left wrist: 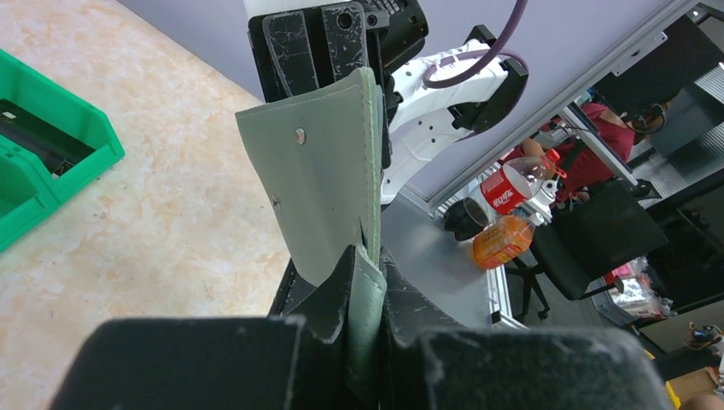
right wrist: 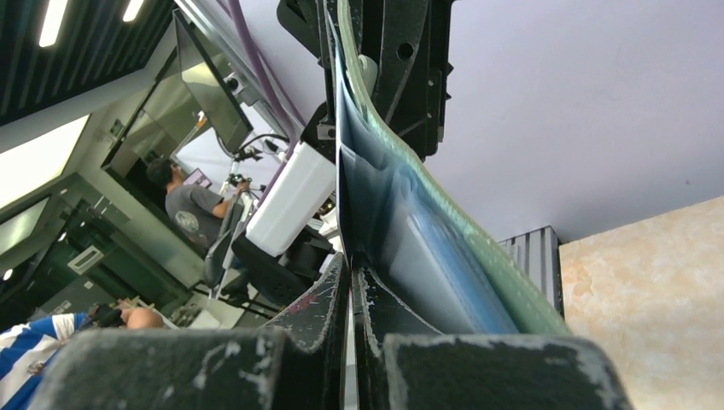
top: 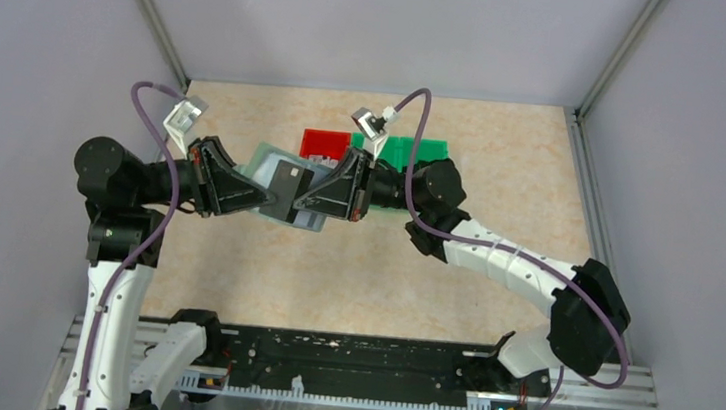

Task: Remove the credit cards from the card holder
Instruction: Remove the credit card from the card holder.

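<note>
The grey-green card holder (top: pixel 263 161) hangs open in the air over the middle of the table, between both arms. My left gripper (top: pixel 264 199) is shut on its left edge; in the left wrist view the green flap (left wrist: pixel 329 179) rises from my pinched left gripper (left wrist: pixel 369 295). A dark grey-black credit card (top: pixel 287 186) lies across the holder's pale blue inside (right wrist: pixel 427 256). My right gripper (top: pixel 301 201) is shut on the card's right end. Seen edge-on, the thin card (right wrist: pixel 339 213) runs down into my closed right gripper (right wrist: pixel 351 278).
A red bin (top: pixel 325 143) and a green bin (top: pixel 414 152) stand on the table just behind the grippers. The green bin (left wrist: pixel 43 162) also shows at the left of the left wrist view. Grey walls enclose the table on three sides.
</note>
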You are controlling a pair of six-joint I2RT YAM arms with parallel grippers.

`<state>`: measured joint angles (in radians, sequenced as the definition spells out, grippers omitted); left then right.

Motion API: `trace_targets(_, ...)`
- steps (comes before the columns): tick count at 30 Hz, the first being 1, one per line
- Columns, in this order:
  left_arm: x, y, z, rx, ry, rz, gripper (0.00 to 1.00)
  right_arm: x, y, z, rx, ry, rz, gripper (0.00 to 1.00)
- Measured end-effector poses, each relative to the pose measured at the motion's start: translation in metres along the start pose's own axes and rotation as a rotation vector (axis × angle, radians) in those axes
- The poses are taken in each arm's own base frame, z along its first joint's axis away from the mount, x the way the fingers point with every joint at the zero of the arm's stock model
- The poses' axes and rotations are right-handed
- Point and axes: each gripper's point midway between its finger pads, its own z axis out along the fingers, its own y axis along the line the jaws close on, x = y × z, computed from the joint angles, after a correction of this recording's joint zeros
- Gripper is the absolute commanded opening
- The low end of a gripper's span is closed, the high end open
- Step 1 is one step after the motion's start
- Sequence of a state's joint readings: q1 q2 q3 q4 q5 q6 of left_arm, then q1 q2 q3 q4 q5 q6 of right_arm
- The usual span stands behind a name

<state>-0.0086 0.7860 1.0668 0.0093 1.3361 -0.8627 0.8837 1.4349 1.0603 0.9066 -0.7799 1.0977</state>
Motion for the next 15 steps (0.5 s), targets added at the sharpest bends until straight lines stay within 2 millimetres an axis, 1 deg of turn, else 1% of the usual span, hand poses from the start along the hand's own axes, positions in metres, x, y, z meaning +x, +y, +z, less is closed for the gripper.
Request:
trace_targets(9,-0.002,-0.0037,0.0001,0.009,-0.002,0.001,0.08,0.0035,0.0041,-0.0085,-0.004,-0.031,-0.004,0.0)
trace_targets(10,-0.002,-0.0037,0.0001,0.009,-0.002,0.001,0.07,0.004,0.0041,-0.009,-0.003,-0.031,-0.003,0.06)
trace_targets(12,-0.002,-0.0037,0.0001,0.009,-0.002,0.001,0.04,0.0041,0.0048,-0.0094,-0.004,-0.032,-0.002,0.23)
trace_targets(14,-0.0021,-0.0037,0.0001,0.009,-0.002,0.002,0.02,0.0038,0.0056,-0.0094,-0.006,-0.032,0.003,0.32)
trace_targets(15,-0.002,-0.0039,0.0,0.009,-0.003,0.002,0.0,0.0036,0.0062,-0.0093,-0.007,-0.033,0.009,0.33)
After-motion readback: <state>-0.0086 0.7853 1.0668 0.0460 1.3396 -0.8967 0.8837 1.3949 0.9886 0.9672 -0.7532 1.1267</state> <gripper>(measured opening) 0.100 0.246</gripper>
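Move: The dark credit card, still in its pocket, is pinched along its right-hand edge by the shut right fingers. Its middle lies about 2 cm to the left of the right hand and 1 cm ahead, at hand height; the card holder's middle is roughly 2 cm left and 2 cm ahead. The red tray stands some 22 cm ahead, straight out and 38 cm below. From the left hand, the card's middle is about 2 cm right and 1 cm ahead. The credit card is drawn along its pocket by the right fingers, which keep their pinch while the hand goes about 1 cm to the right and slightly back; the hand then stops and the fingers open roughly a quarter, letting go. The left hand stays in place, holding the card holder firm against the pull. ##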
